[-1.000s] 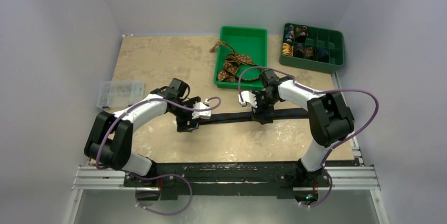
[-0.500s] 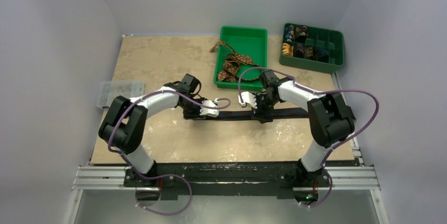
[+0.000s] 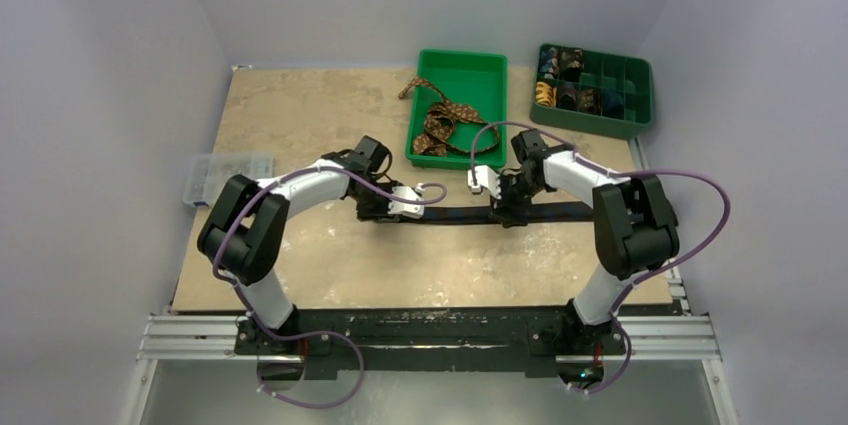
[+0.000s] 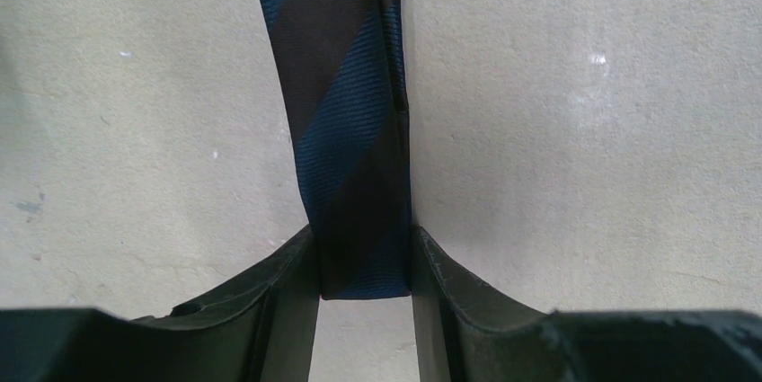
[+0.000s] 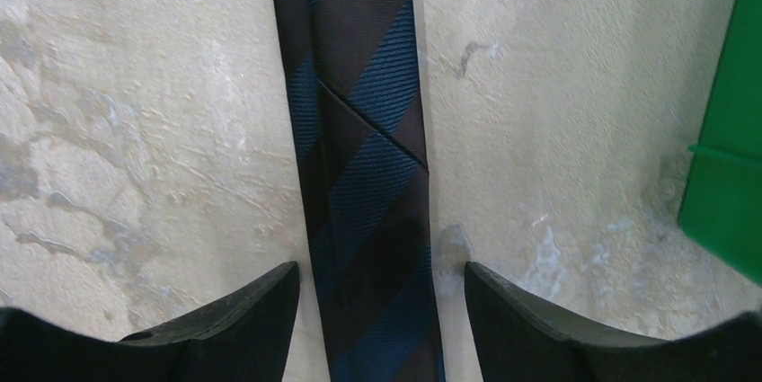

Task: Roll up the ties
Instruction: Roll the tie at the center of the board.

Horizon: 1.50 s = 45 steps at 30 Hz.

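Note:
A dark navy and black striped tie lies flat in a line across the middle of the table. My left gripper is at its left end. In the left wrist view the fingers press both edges of the tie's narrow end, so the left gripper is shut on it. My right gripper stands over the tie further right. It is open and straddles the tie with a gap on each side. A brown patterned tie lies loose in the green tray, spilling over its left rim.
A green compartment box with several rolled ties in it stands at the back right. A clear plastic box sits at the table's left edge. The green tray's edge shows close to the right gripper. Purple cables loop over both arms.
My left gripper has moved right and farther back, and has shut on the tie's left end. The right gripper has shifted slightly right and its jaws have narrowed.

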Motion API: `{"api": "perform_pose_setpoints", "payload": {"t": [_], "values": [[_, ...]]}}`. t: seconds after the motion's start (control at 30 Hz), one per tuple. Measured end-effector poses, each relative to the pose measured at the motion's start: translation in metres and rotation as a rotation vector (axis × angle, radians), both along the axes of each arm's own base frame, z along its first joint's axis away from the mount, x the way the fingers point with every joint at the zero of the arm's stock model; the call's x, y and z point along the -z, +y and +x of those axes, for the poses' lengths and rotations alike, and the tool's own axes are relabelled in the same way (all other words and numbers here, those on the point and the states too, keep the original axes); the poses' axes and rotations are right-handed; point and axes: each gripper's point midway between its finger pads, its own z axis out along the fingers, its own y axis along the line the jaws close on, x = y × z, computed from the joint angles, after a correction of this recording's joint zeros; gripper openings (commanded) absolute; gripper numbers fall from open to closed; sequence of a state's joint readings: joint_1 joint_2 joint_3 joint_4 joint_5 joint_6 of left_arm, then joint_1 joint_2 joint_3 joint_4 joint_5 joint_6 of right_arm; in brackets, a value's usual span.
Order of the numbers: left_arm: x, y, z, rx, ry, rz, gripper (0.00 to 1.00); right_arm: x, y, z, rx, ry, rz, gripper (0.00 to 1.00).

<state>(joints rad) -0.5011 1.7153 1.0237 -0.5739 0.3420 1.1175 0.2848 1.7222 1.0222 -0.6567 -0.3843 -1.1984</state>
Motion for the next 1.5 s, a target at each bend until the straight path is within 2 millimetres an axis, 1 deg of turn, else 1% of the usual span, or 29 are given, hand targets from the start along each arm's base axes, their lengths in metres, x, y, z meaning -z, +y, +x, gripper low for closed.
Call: {"api": "perform_pose_setpoints", "payload": {"t": [0.27, 0.33, 0.4, 0.43, 0.53, 0.57, 0.63, 0.67, 0.7, 0.77, 0.87, 0.9, 0.93, 0.97, 1.0, 1.07, 1.13, 1.2, 1.23, 1.27, 1.3, 1.33, 1.37, 1.4, 1.43, 1.5], "values": [[-0.003, -0.019, 0.0, 0.016, 0.006, -0.001, 0.38, -0.001, -0.015, 0.004, 0.01, -0.034, -0.005, 0.64], [-0.004, -0.024, 0.0, 0.017, 0.008, 0.0, 0.42, -0.001, -0.019, 0.005, 0.009, -0.044, -0.009, 0.65], [-0.003, -0.028, 0.002, 0.012, 0.008, 0.004, 0.56, -0.002, -0.022, 0.006, 0.01, -0.055, -0.014, 0.71], [-0.003, -0.029, 0.002, 0.01, 0.009, 0.004, 0.61, -0.002, -0.025, 0.007, 0.012, -0.063, -0.019, 0.75], [-0.003, -0.03, 0.002, -0.023, 0.018, 0.0, 0.75, -0.004, -0.033, 0.013, 0.023, -0.098, -0.033, 0.85], [-0.004, -0.03, 0.002, -0.04, 0.026, -0.008, 0.84, -0.005, -0.036, 0.015, 0.027, -0.107, -0.039, 0.88], [-0.009, -0.029, 0.003, -0.084, 0.044, -0.037, 0.97, -0.007, -0.04, 0.018, 0.033, -0.127, -0.05, 0.93], [-0.015, -0.028, 0.004, -0.111, 0.049, -0.061, 0.99, -0.008, -0.042, 0.019, 0.035, -0.132, -0.056, 0.96], [-0.023, -0.027, 0.006, -0.143, 0.05, -0.09, 1.0, -0.009, -0.044, 0.02, 0.038, -0.139, -0.065, 0.98], [-0.049, -0.025, 0.012, -0.212, 0.037, -0.169, 1.0, -0.013, -0.05, 0.021, 0.044, -0.15, -0.086, 0.99], [-0.111, -0.016, 0.023, -0.349, -0.031, -0.329, 1.0, -0.028, -0.053, 0.018, 0.064, -0.168, -0.085, 0.99], [-0.138, -0.011, 0.028, -0.414, -0.054, -0.401, 1.0, -0.04, -0.052, 0.019, 0.081, -0.188, -0.072, 0.99], [-0.161, -0.006, 0.031, -0.463, -0.076, -0.459, 1.0, -0.053, -0.05, 0.022, 0.097, -0.213, -0.053, 0.99], [-0.192, 0.003, 0.035, -0.546, -0.101, -0.546, 1.0, -0.073, -0.045, 0.028, 0.123, -0.252, -0.017, 0.99], [-0.212, 0.01, 0.038, -0.604, -0.118, -0.602, 1.0, -0.09, -0.041, 0.033, 0.153, -0.284, 0.016, 0.99], [-0.254, 0.032, 0.042, -0.804, -0.141, -0.719, 1.0, -0.137, -0.03, 0.054, 0.29, -0.379, 0.128, 0.99], [-0.283, 0.052, 0.045, -0.993, -0.151, -0.782, 1.0, -0.182, -0.019, 0.072, 0.414, -0.454, 0.255, 0.99], [-0.302, 0.06, 0.046, -1.089, -0.129, -0.824, 1.0, -0.22, -0.007, 0.084, 0.477, -0.47, 0.372, 0.99], [-0.305, 0.061, 0.046, -1.112, -0.112, -0.834, 1.0, -0.232, -0.001, 0.088, 0.497, -0.459, 0.418, 0.99], [-0.304, 0.061, 0.044, -1.135, -0.079, -0.838, 1.0, -0.244, 0.008, 0.093, 0.514, -0.425, 0.471, 0.99], [-0.298, 0.059, 0.041, -1.158, -0.034, -0.835, 1.0, -0.253, 0.018, 0.099, 0.523, -0.387, 0.518, 0.99], [-0.29, 0.056, 0.037, -1.179, 0.023, -0.827, 1.0, -0.258, 0.029, 0.105, 0.529, -0.334, 0.564, 0.99], [-0.282, 0.053, 0.034, -1.199, 0.074, -0.819, 0.99, -0.258, 0.039, 0.11, 0.534, -0.284, 0.593, 0.99], [-0.268, 0.05, 0.029, -1.234, 0.146, -0.796, 0.97, -0.252, 0.051, 0.113, 0.542, -0.214, 0.625, 0.99], [-0.256, 0.048, 0.025, -1.259, 0.198, -0.774, 0.97, -0.241, 0.062, 0.112, 0.554, -0.141, 0.643, 0.99], [-0.227, 0.043, 0.017, -1.299, 0.326, -0.719, 0.99, -0.207, 0.084, 0.099, 0.582, 0.027, 0.641, 0.98]]}}
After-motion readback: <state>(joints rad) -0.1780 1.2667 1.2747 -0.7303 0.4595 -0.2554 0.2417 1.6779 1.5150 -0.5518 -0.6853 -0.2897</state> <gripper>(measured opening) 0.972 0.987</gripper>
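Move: My left fingers already hold the edges of the folded tie's left end, with no offset ahead or sideways and the cloth about 1 cm below the hand point. My right hand straddles the same tie, with that left end roughly 25 cm to its left, level with it and 1 cm lower. The green tray's middle is about 24 cm ahead and 9 cm left of my right hand, at about its height, and the compartment box some 28 cm ahead and 15 cm right of it. I slide my left hand about 3 cm right, shoving the tie's end along, while my right hand, still astride the cloth, draws some 5 cm right along the tie. Both then open wide and lift fast, easing down a little at the end: left up and leftward, turning counter-clockwise; right up, then left and forward towards the tray, tilting and turning clockwise. ##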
